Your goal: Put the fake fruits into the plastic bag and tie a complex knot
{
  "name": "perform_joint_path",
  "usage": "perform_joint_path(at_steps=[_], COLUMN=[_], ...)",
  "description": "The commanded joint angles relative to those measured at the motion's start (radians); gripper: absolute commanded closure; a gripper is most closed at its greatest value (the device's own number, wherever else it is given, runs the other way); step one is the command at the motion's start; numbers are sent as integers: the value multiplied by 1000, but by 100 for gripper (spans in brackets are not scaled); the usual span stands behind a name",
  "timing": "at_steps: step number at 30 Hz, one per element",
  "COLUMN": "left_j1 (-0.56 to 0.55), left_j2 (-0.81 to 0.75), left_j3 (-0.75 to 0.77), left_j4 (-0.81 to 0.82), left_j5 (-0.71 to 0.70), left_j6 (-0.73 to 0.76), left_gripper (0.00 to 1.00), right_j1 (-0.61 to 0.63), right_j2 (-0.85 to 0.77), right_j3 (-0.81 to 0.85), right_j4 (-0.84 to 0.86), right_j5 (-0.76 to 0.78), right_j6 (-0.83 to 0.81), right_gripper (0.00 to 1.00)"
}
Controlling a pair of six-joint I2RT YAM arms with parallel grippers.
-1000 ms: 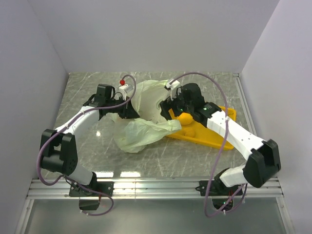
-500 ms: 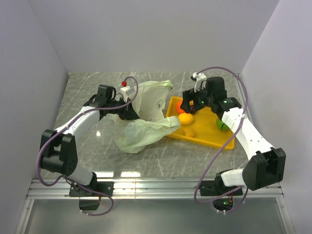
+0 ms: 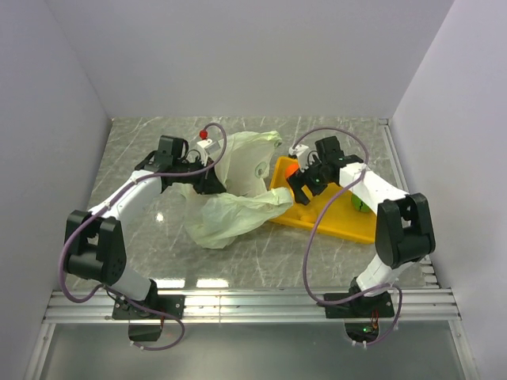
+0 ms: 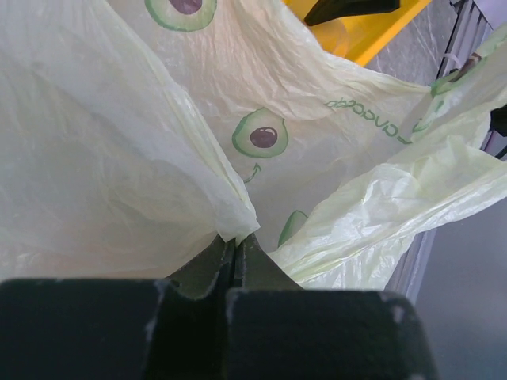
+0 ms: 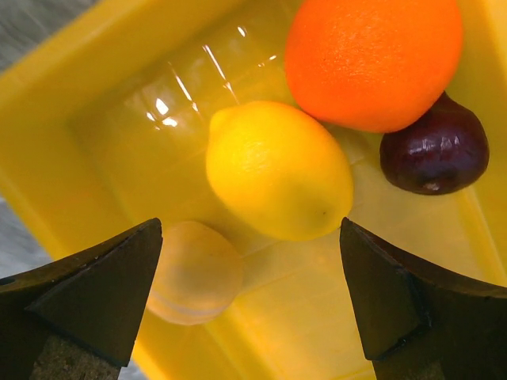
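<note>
The pale-green plastic bag [image 3: 238,194] lies crumpled mid-table with its mouth facing the yellow tray [image 3: 348,226]. My left gripper [image 3: 207,179] is shut on the bag's edge [image 4: 261,95], with the film pinched between its fingertips [image 4: 236,239]. My right gripper [image 3: 305,184] is open and empty, low over the tray's left end. In the right wrist view the yellow lemon [image 5: 279,169] lies between its open jaws [image 5: 250,265]. The small yellow piece [image 5: 194,271] is by the left finger. The orange ball [image 5: 374,59] and dark plum [image 5: 434,152] lie beyond. A green apple [image 3: 360,203] sits at the tray's right. No knot shows.
The tray's near wall [image 5: 71,127] rises just left of the right gripper. The bag's lower fold [image 3: 230,218] spreads toward the tray's left corner. White walls enclose the marble table on three sides. The tray edge shows past the bag in the left wrist view [image 4: 388,32].
My right arm pulled back from the bag's mouth, swung out to the right, then came down over the tray's left end. The left gripper kept its hold on the bag.
</note>
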Motion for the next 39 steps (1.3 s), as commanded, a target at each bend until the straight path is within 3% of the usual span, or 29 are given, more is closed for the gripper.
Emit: perform_joint_path(at_steps=[1, 12, 15, 18, 20, 23, 24, 33, 39], left_j1=[-5, -3, -3, -2, 3, 8, 9, 12, 14], left_j2=[2, 12, 15, 22, 25, 27, 27, 22, 19], left_j3=[43, 35, 37, 45, 48, 51, 48, 45, 46], left_j4=[-10, -16, -16, -23, -24, -27, -23, -24, -27], left_j5=[32, 26, 32, 35, 40, 44, 47, 63, 64], left_j6=[34, 45, 51, 60, 63, 69, 68, 71, 72], left_gripper=[99, 99, 100, 99, 99, 100, 100, 100, 99], right_j1=[2, 5, 4, 1, -10, -27, -47, -110, 24], right_j2=[18, 98, 76, 29, -14, -68, -82, -183, -120], right_j3=[-13, -35, -50, -55, -61, -59, -59, 114, 266], right_j4=[67, 122, 116, 110, 99, 53, 34, -68, -83], right_j5=[14, 35, 14, -11, -23, -35, -35, -107, -37], right_j6=[-130, -174, -162, -147, -141, -138, -139, -116, -125], right_gripper=[0, 8, 17, 39, 47, 50, 58, 60, 60])
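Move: The lemon lies almost right under the open right fingers, about 5 cm below and roughly 1 cm ahead and 1 cm to the right. From this hand the orange is some 7 cm ahead and 2 cm left, the dark plum 6 cm ahead and 4 cm right, and the peach about 6 cm back and 1 cm right, all lying low in the yellow tray. From the left hand, which already pinches the bag, the lemon is roughly 25 cm to the right, 4 cm ahead and 13 cm below. The right hand sinks about 5 cm into the tray, drifting slightly forward and turning a little counter-clockwise, and its open fingers straddle the lemon and close to pinch it by its sides. It then lifts the lemon some 16 cm, swinging first a few centimetres right, then forward and back to the left while the wrist tips the fingers outward by nearly 20 degrees; the left hand stays in place, keeping its pinch on the bag. ##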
